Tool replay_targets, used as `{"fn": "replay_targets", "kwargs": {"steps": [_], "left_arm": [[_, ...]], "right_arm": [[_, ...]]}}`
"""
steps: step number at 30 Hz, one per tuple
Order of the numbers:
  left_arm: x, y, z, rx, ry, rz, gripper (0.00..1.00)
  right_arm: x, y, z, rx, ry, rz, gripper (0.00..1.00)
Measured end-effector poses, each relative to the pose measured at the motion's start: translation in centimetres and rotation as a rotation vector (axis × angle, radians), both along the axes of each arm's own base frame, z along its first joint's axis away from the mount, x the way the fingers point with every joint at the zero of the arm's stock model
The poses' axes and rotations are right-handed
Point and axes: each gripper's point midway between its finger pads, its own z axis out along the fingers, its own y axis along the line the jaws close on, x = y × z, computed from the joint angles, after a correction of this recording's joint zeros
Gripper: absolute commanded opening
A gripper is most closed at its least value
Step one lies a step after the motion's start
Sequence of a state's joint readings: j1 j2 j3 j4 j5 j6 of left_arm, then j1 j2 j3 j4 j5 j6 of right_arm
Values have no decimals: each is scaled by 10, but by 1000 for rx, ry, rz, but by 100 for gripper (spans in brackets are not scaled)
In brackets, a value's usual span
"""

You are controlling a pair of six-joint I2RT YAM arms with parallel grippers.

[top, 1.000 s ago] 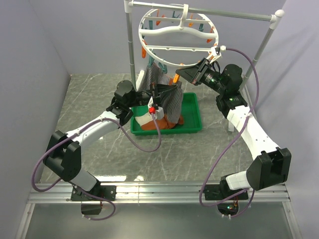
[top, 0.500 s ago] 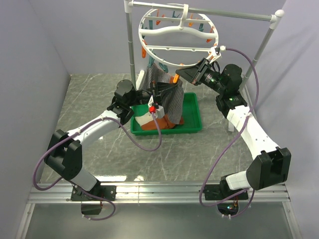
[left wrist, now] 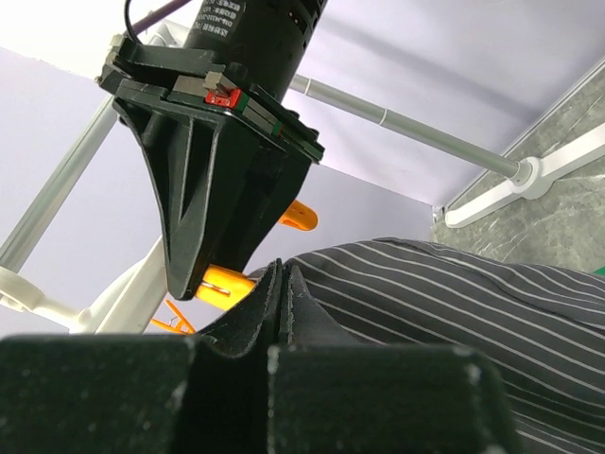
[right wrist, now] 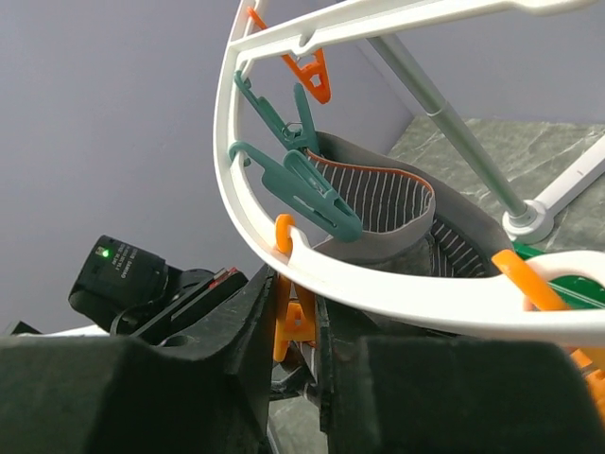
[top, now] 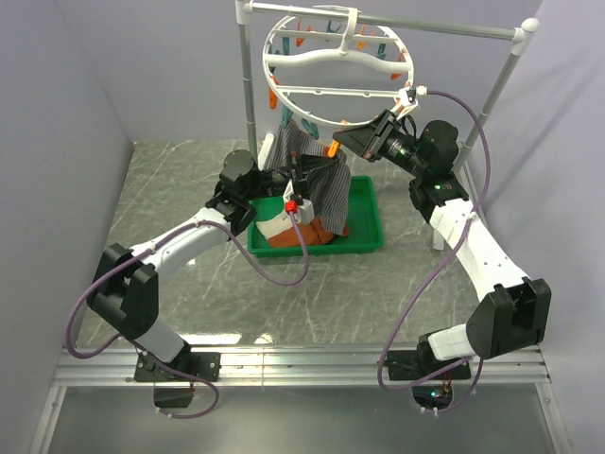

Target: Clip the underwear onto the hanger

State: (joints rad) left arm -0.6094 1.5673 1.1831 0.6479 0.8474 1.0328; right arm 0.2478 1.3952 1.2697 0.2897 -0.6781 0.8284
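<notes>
The grey striped underwear [top: 317,175] hangs below the white ring hanger [top: 340,59], one corner held by a teal clothespin [right wrist: 301,180]. My left gripper [top: 301,170] is shut on the waistband edge of the underwear [left wrist: 444,293] and holds it up under the ring. My right gripper [top: 342,144] is shut on an orange clothespin [right wrist: 293,317] that hangs from the hanger's rim [right wrist: 397,293]. In the left wrist view the right gripper [left wrist: 213,284] squeezes that orange clothespin [left wrist: 227,280] just beside my closed fingers [left wrist: 284,284].
A green tray [top: 364,227] under the hanger holds an orange-rust garment and a white cloth [top: 269,227]. The white-and-grey tube rack [top: 506,71] carries the hanger. Purple walls close in left, right and behind.
The left gripper has lifted the underwear edge slightly up and toward the right gripper. The right arm has stayed put on the orange clothespin.
</notes>
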Motion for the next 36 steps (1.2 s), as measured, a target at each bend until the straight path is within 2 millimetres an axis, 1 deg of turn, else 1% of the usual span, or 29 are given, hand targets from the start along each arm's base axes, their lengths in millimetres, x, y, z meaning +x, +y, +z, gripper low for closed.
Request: {"fn": "replay_targets", "kwargs": {"steps": [1,2,7,8,10,15,18,23,24,25,27,29,30,32,33,35,36], "left_arm": [[0,0,0,0,0,0,0],[0,0,0,1,1,0,0],[1,-1,-2,2,2,-1,0],[1,-1,-2,3,3,0,0],[2,-2,-3,4,3,1,0],[5,-2,-5,9,-17,10,0],[6,-3,-4,10,-27,14,0],[11,-5,-2,7,-45,23,0],[12,-5,-3,9,-44,24,3],[12,-5,-4,13,-47,25,7],[13,-6,-7,28,-58,27,16],[13,-6,-11,44,-66,29,21],[14,-6,-13,52,-71,29,27],[14,-6,-18,70,-74,30,30],[14,-7,-20,77,-71,32,37],[15,-7,-25,94,-71,37,43],[15,-7,-29,102,-62,39,50]], "right_arm": [[0,0,0,0,1,0,26],[0,0,0,-1,2,1,30],[-1,1,2,-1,-1,8,39],[-2,1,2,-1,-3,11,42],[-2,1,2,-4,-6,13,45],[-2,1,0,-9,1,15,46],[-3,1,-2,-11,7,16,50],[-3,1,-4,-16,19,18,62],[-3,1,-5,-17,20,18,64],[-3,1,-5,-18,22,17,69],[-3,1,-7,-23,30,16,73],[-3,0,-10,-30,42,13,74],[-3,-1,-11,-34,45,10,75],[-2,-4,-13,-44,49,1,75],[-2,-6,-14,-50,53,-6,75],[-2,-10,-16,-61,58,-19,77],[-2,-11,-17,-64,59,-23,78]]}}
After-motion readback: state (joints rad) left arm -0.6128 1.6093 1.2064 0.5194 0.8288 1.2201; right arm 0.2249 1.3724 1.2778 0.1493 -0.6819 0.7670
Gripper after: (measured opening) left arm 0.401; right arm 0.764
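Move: The orange clip is between the right fingers, its middle within 1 cm of that hand. From the left hand, whose shut fingers pinch the underwear's waistband edge, the clip lies about 3 cm ahead, 2 cm higher and level sideways. The hanger's near rim passes some 5 cm ahead of the left hand and 5 cm above it. The nearer teal clip hangs about 6 cm to the left and 7 cm ahead of the left hand, the farther one about 11 cm left and 9 cm ahead. The right fingers open wide and let go of the orange clip's handles beside the pinched waistband, the hand then easing down and slightly right by 1 to 2 cm. The left hand keeps its pinch while creeping about 1.5 cm forward; only after that do its fingers part, freeing the cloth, as it sinks some 3 cm away from the clip, tilting slightly. ##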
